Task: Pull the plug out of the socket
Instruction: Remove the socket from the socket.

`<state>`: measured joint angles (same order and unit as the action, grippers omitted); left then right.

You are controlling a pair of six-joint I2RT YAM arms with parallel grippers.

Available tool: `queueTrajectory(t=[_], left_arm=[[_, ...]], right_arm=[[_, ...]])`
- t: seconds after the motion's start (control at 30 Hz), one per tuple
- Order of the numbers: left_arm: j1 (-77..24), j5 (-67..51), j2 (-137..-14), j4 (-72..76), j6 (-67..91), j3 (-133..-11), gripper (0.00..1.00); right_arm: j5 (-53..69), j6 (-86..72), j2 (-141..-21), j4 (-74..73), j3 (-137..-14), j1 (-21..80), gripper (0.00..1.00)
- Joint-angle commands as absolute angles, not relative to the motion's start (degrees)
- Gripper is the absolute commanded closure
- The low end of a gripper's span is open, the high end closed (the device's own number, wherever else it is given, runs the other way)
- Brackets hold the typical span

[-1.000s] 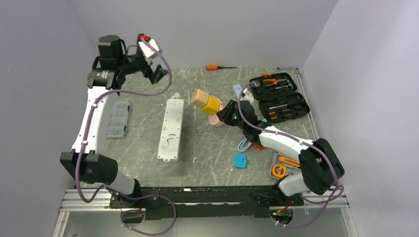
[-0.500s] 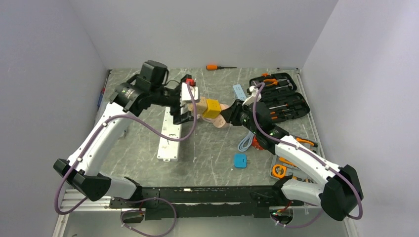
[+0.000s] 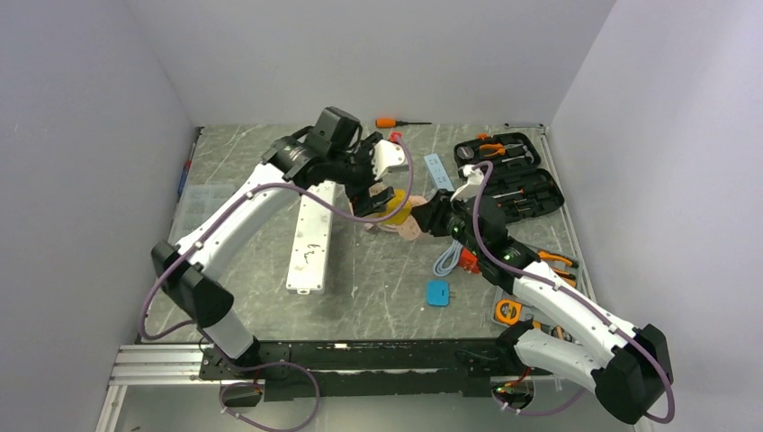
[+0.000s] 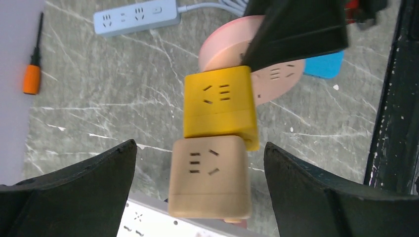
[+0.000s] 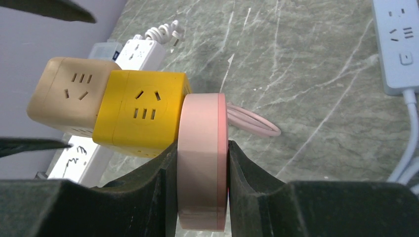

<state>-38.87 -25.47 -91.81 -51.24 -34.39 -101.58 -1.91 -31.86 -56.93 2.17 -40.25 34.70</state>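
The socket [image 3: 310, 236], a long white power strip, lies on the table with its outlets not showing; its edge [image 4: 148, 222] sits under the cubes. My right gripper [image 5: 202, 148] is shut on a round pink disc [image 5: 203, 163], held on edge above the table. A yellow cube [image 5: 141, 116] is plugged into the disc. A tan cube plug [image 5: 66, 96] is plugged into the yellow cube. My left gripper [image 4: 200, 148] stands wide open with the tan cube [image 4: 208, 177] between its fingers, untouched on both sides. From above, the left gripper [image 3: 373, 193] hides the tan cube.
A light blue power strip [image 3: 435, 171] lies behind the grippers. An open black tool case [image 3: 508, 175] is at the back right, an orange screwdriver [image 3: 389, 122] by the back wall. A small blue plug [image 3: 438, 292] and an orange tape measure [image 3: 508, 312] lie near the right arm.
My left arm swung from the back left corner across the table and now straddles the tan cube, still open. The right gripper kept its hold on the pink disc and shifted slightly.
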Motion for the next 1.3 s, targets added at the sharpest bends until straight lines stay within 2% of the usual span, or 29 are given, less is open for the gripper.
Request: queueTrajectory(t=[0.0,0.2,1.03,1.07,1.13,1.2,1.27], left_arm=[[-39.9,-23.6,-94.9,-49.9,-26.9,-104.1,0.01],[-41.6,-26.3,-97.4,-49.4,-22.7,-103.6,0.0],[-44.0,-23.6,-105.9,-50.4,-22.3,-104.6,0.01],[-44.1,-23.6,-105.8,-50.3,-22.3,-104.4,0.05],[-44.1,-23.6,-105.7,-50.1,-22.2,-104.1,0.21],[-44.1,-22.4,-105.8,-50.1,-22.2,-104.1,0.43],[-44.2,-20.9,-105.7,-49.9,-22.6,-104.2,0.71]], right_arm=[[-3.7,-31.9,-51.2,9.4,-39.0,34.9,1.0],[-5.5,-30.8,-48.0,8.8,-36.6,35.0,1.0],[-8.0,-27.4,-52.0,11.4,-40.1,38.5,1.0],[-8.2,-27.4,-51.9,11.4,-40.0,38.8,1.0],[-8.5,-27.2,-51.6,11.4,-39.7,39.0,1.0],[-8.7,-27.2,-51.6,11.1,-39.6,39.3,1.0],[-9.0,-27.2,-51.4,10.9,-39.3,39.5,1.0]])
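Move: Just to the right of the open left hand, some 4 cm over, about 1 cm farther out and 7 cm below, is the yellow cube plug, part of a row that the right hand holds up in the air. The beige cube plug on the row's outer end lies straight below the left hand, 7 cm down and about 1 cm ahead. The pink round plug is 9 cm to its right, 1 cm back and 7 cm down. From the right hand the yellow cube lies about 6 cm left and 1 cm ahead, nearly level. Sinking about 10 cm and shifting 5 cm to the right, the left hand brings its open fingers down around the yellow cube, its forward side tipping down 15 to 20 degrees. It stops there and closes partway onto two opposite sides of the cube. The right hand keeps its pinch on the pink plug and eases some 2 cm down and slightly back. ##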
